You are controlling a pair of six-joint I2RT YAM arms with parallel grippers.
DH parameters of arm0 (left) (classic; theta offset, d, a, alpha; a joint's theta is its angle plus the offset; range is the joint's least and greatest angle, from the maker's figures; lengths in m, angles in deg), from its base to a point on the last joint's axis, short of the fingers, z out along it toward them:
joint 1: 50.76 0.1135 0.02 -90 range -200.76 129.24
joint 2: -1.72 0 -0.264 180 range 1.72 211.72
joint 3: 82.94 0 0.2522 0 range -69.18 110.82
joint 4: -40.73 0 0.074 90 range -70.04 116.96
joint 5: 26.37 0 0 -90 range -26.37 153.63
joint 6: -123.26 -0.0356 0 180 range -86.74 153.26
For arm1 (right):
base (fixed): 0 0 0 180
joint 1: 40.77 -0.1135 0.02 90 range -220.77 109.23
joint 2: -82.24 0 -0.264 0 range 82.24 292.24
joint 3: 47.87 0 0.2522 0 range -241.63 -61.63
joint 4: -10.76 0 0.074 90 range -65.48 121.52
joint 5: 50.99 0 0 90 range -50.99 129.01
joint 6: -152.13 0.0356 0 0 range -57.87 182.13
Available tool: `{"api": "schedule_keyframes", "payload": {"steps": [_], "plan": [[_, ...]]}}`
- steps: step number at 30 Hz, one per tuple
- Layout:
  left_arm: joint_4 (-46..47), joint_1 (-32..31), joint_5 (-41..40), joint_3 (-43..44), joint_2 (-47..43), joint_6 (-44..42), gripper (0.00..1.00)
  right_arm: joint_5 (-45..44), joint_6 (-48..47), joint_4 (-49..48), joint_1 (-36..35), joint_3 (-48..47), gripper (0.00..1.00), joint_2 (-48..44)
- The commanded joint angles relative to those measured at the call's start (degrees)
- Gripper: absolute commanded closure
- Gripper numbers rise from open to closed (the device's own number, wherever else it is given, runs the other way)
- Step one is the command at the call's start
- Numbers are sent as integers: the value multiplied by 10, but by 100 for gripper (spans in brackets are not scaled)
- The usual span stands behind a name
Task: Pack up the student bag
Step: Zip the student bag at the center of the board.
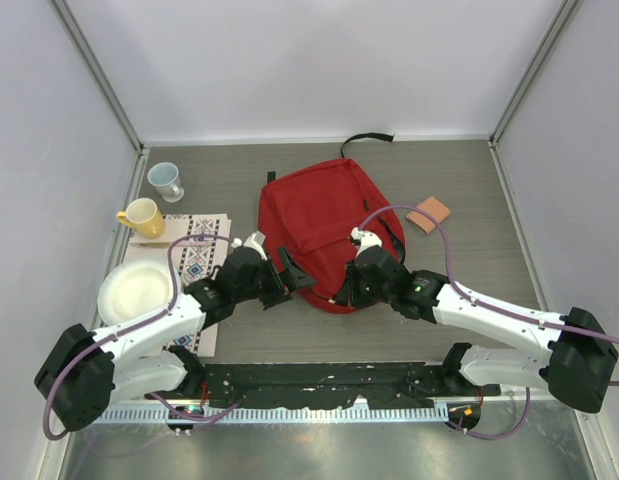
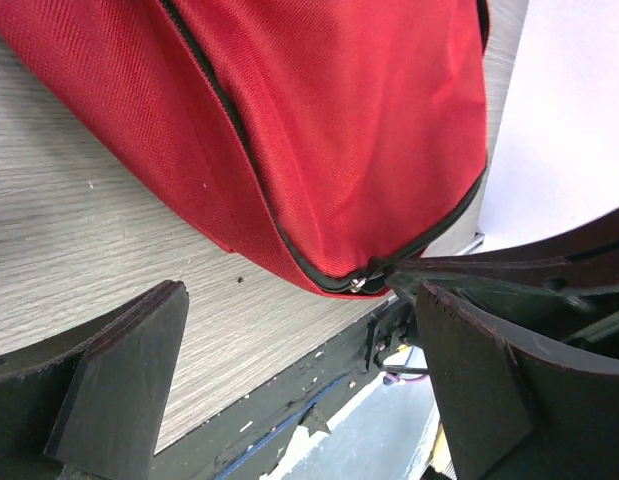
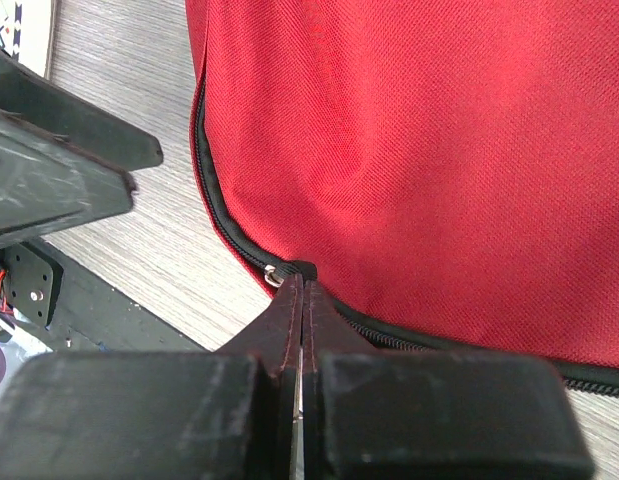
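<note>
The student bag [image 1: 324, 215] is a red backpack with black zipper trim, lying flat in the middle of the table. My left gripper [image 1: 292, 278] hovers just left of its near corner, open, with nothing between the fingers [image 2: 119, 370]. In the left wrist view the bag [image 2: 339, 130] fills the top, and its zipper slider [image 2: 361, 283] sits at the near edge. My right gripper [image 1: 342, 293] is at that same near edge, its fingertips [image 3: 301, 285] pressed together on the black zipper pull [image 3: 305, 268] beside a small metal ring [image 3: 276, 272].
On the left are a pale blue cup [image 1: 166, 180], a yellow mug [image 1: 141, 216], a white plate [image 1: 136, 292] and a patterned cloth [image 1: 199, 250]. An orange pad [image 1: 429, 213] lies to the right of the bag. The black mounting rail [image 1: 319, 380] runs along the near edge.
</note>
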Motion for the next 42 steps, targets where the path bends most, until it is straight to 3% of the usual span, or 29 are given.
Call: {"api": "schedule_keyframes", "payload": {"steps": [1, 6, 11, 14, 15, 18, 29, 42], "plan": [[31, -14, -25, 0, 28, 23, 1, -2, -3, -22, 0, -12, 99, -18], [107, -19, -25, -15, 72, 46, 7, 12, -9, -21, 0, -7, 99, -25], [195, -20, -14, -9, 145, 59, 28, 33, -18, -16, 0, -5, 99, -27], [217, -19, -15, -6, 167, 56, 57, 33, -25, 1, 0, -7, 99, -30], [214, -18, -21, -4, 167, 54, 74, 32, -28, 7, 0, -8, 99, -30], [193, -15, -37, -9, 155, 42, 98, 10, -29, 33, 0, -9, 99, -34], [36, 91, -48, -34, 45, -48, 100, -33, -15, 66, 2, -3, 99, -73], [19, 175, 3, -24, 32, -98, 100, -115, -17, 131, 34, 3, 99, -97]]}}
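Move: The bag's near-left edge, where the open left fingers will shut, lies about 3 cm to that hand's right, 2 cm ahead and 5 cm below. The zip pull is some 9 cm to the left hand's right and 2 cm back. The patterned mat lies roughly 24 cm to its left, about level. From the right hand, already holding the pull, the bag's right corner is about 8 cm ahead and 15 cm right. The bag's near-left edge is taken in the left fingers as that hand sinks about 5 cm, edging right and forward; still shut on the fabric, it hauls leftward roughly 8 cm and a little forward, turning counter-clockwise. The right hand keeps its pinch on the zip pull, rises and backs slightly, then draws about 4 cm rightward towards the bag's right side. ##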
